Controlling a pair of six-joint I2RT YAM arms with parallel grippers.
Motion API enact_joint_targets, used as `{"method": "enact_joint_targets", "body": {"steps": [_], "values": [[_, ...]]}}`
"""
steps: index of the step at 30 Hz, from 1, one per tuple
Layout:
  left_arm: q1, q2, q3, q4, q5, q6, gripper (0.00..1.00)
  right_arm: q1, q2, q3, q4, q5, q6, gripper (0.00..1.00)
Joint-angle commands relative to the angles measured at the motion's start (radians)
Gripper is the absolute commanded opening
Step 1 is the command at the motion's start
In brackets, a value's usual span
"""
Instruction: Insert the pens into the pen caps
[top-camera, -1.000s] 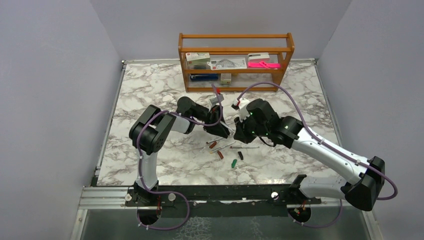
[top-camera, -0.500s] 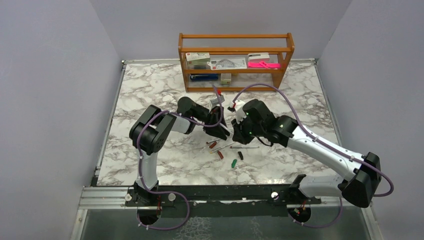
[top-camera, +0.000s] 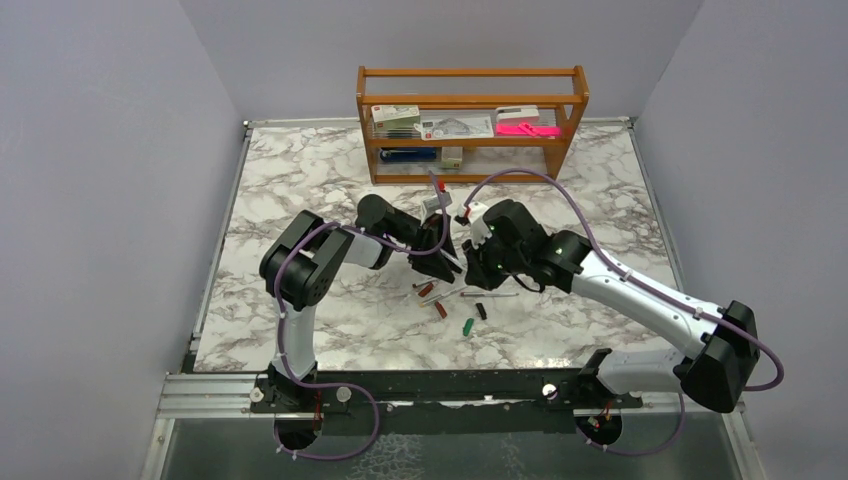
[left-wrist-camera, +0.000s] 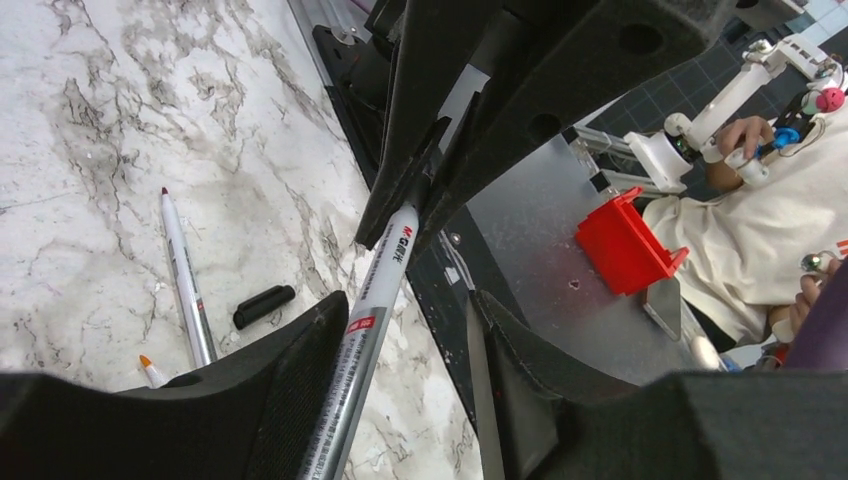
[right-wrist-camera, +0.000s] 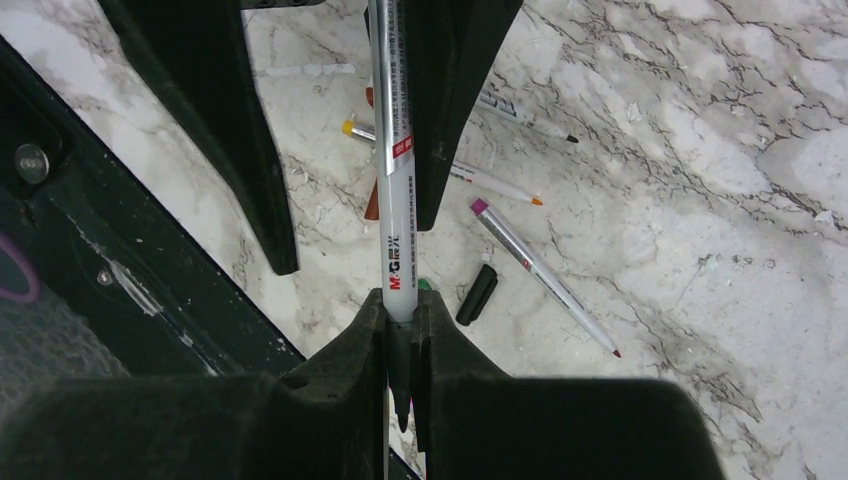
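Note:
My right gripper (right-wrist-camera: 400, 300) is shut on one end of a silvery pen (right-wrist-camera: 393, 150), with a dark tapered piece of it between the fingers. That pen (left-wrist-camera: 375, 300) runs between the fingers of my left gripper (left-wrist-camera: 415, 300), which is open; the barrel lies against one finger with a gap to the other. Both grippers meet above the table's middle, the left gripper (top-camera: 447, 260) and the right gripper (top-camera: 472, 268). Loose pens (right-wrist-camera: 545, 275) (left-wrist-camera: 185, 280) lie below. A black cap (right-wrist-camera: 478, 295), a green cap (top-camera: 468, 325) and red-brown caps (top-camera: 426, 290) (top-camera: 440, 310) lie beside them.
A wooden shelf rack (top-camera: 470, 75) stands at the back of the marble table (top-camera: 300, 190), holding boxes and a flat pink object (top-camera: 528, 129). The table's dark front rail (right-wrist-camera: 120, 290) runs well in front of the grippers. Grey walls close in both sides.
My left gripper's fingers have spread apart around the pen. The right arm has shifted slightly left, keeping its hold on the pen.

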Motion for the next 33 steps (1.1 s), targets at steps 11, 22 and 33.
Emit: {"method": "enact_joint_targets", "body": {"steps": [11, 22, 33], "values": [[-0.003, -0.002, 0.025, 0.222, 0.092, 0.009, 0.00, 0.001, -0.013, 0.018, 0.021, 0.084, 0.034, 0.24], [0.048, -0.002, 0.028, 0.223, -0.324, 0.037, 0.00, 0.001, -0.410, -0.159, 0.416, 0.421, 0.198, 0.70], [0.005, -0.275, -0.180, 0.220, -0.823, 0.302, 0.00, 0.001, -0.697, -0.520, 0.921, 0.506, 0.461, 0.73]]}}
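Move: The pen held in the right fingers near its tip reaches back between the left hand's open fingers; its middle lies about 2 cm back and 3 cm right of the left hand, level with it. From the right hand, that middle is some 3 cm ahead, 4 cm left and 1 cm up. Some 14 cm below the right hand, the black cap lies about 1 cm back and 3 cm right, the purple-ended pen 4 cm ahead and 5 cm right. Left pinches the pen, right opens and rises about 13 cm, left carries it forward and up, turning counter-clockwise. ##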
